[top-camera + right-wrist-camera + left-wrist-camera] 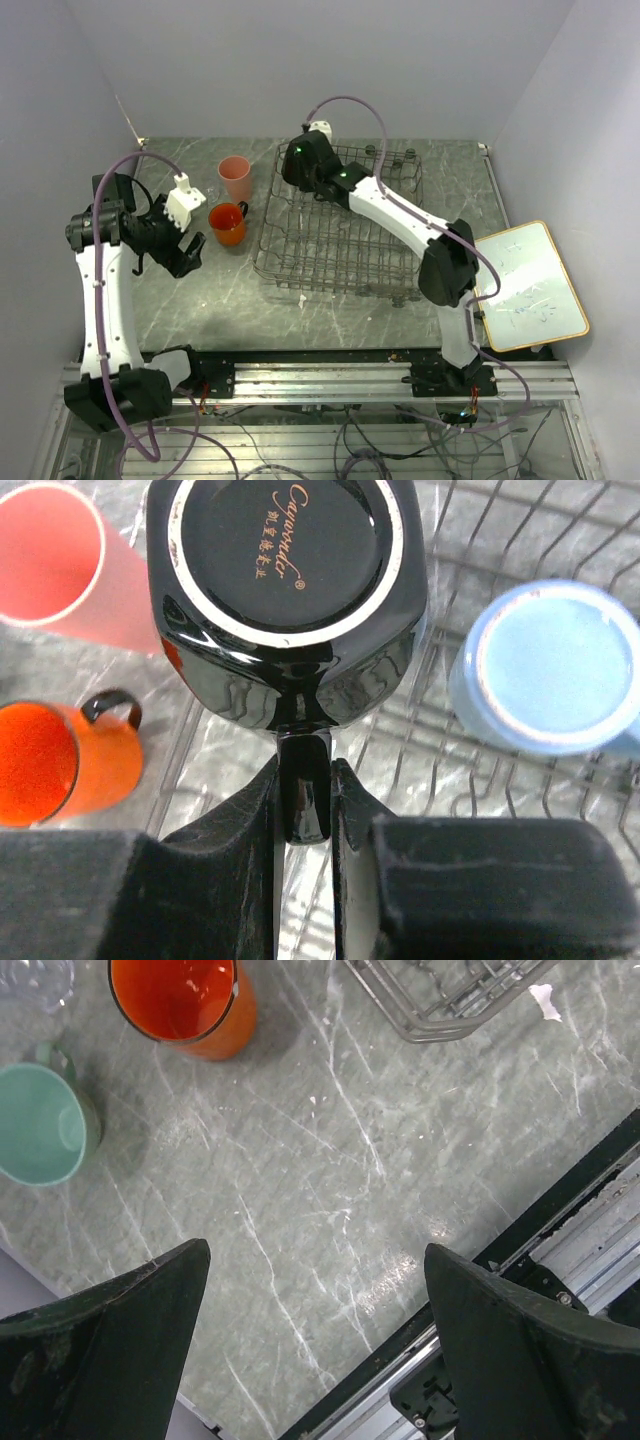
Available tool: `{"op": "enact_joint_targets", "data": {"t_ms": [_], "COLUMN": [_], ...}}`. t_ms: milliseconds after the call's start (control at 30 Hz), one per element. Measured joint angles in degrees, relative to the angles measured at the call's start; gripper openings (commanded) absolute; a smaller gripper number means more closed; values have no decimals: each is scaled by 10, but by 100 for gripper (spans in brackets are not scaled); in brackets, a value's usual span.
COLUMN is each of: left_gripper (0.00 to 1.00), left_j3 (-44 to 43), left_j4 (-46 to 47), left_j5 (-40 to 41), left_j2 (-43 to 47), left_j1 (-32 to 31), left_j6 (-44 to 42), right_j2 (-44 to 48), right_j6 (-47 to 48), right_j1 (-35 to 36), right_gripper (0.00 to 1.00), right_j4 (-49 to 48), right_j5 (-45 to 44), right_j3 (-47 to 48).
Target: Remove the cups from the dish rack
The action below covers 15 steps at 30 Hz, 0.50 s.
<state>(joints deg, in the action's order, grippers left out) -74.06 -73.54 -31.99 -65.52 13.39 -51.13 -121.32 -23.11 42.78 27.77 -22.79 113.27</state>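
Observation:
The grey wire dish rack (335, 235) stands in the middle of the table. My right gripper (305, 770) reaches into its far left corner and is shut on the handle of an upside-down black mug (285, 590). Beside it in the rack, a light-blue mug (550, 665) also sits upside down. Left of the rack, on the table, stand a pink tumbler (235, 178) and an orange mug (228, 224). My left gripper (315, 1255) hangs open and empty over bare table near the front edge. Beyond it are the orange mug (180, 1000) and a mint-green cup (40, 1125).
A white board with an orange rim (530, 285) lies at the right edge of the table. The rack's near corner (450, 1000) shows in the left wrist view. The metal base rail (320, 375) runs along the table's near edge.

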Motion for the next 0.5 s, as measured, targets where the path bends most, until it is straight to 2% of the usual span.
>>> {"op": "enact_joint_targets", "data": {"t_ms": [300, 500], "left_gripper": [100, 100], "left_j3": [28, 34], "left_j4": [-4, 14], "left_j5": [-69, -127], "left_j2": [56, 103], "left_j1": [0, 0], "left_j6": [-52, -69], "right_j2": [195, 317], "right_j6": [-105, -203], "right_j1": [3, 27], "right_gripper": [0, 0], "right_j4": [-37, -115], "right_j5": [169, 296], "right_j3": [-230, -365]}}
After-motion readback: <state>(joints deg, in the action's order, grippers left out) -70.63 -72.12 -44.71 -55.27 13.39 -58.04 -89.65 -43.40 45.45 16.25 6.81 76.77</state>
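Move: The right gripper already holds the upturned black mug by its handle above the rack; the open left gripper lies about 21 cm back and 24 cm to its left, roughly level. From the right hand, the orange mug is 11 cm back, 20 left, the blue mug 9 right, 1 back. The black mug is some 23 cm ahead and 24 right of the left hand, whose neighbours are the orange mug, 9 ahead, 4 right, and the green mug, 9 ahead, 8 left. Draw the right gripper quickly back about 17 cm over the rack, rising slightly, keeping its pinch on the black mug's handle while rolling its left side up some 30 degrees and turning it counter-clockwise. Bring the left gripper a few centimetres right and up to meet it, fingers kept wide open, tilting them up and turning them clockwise. ##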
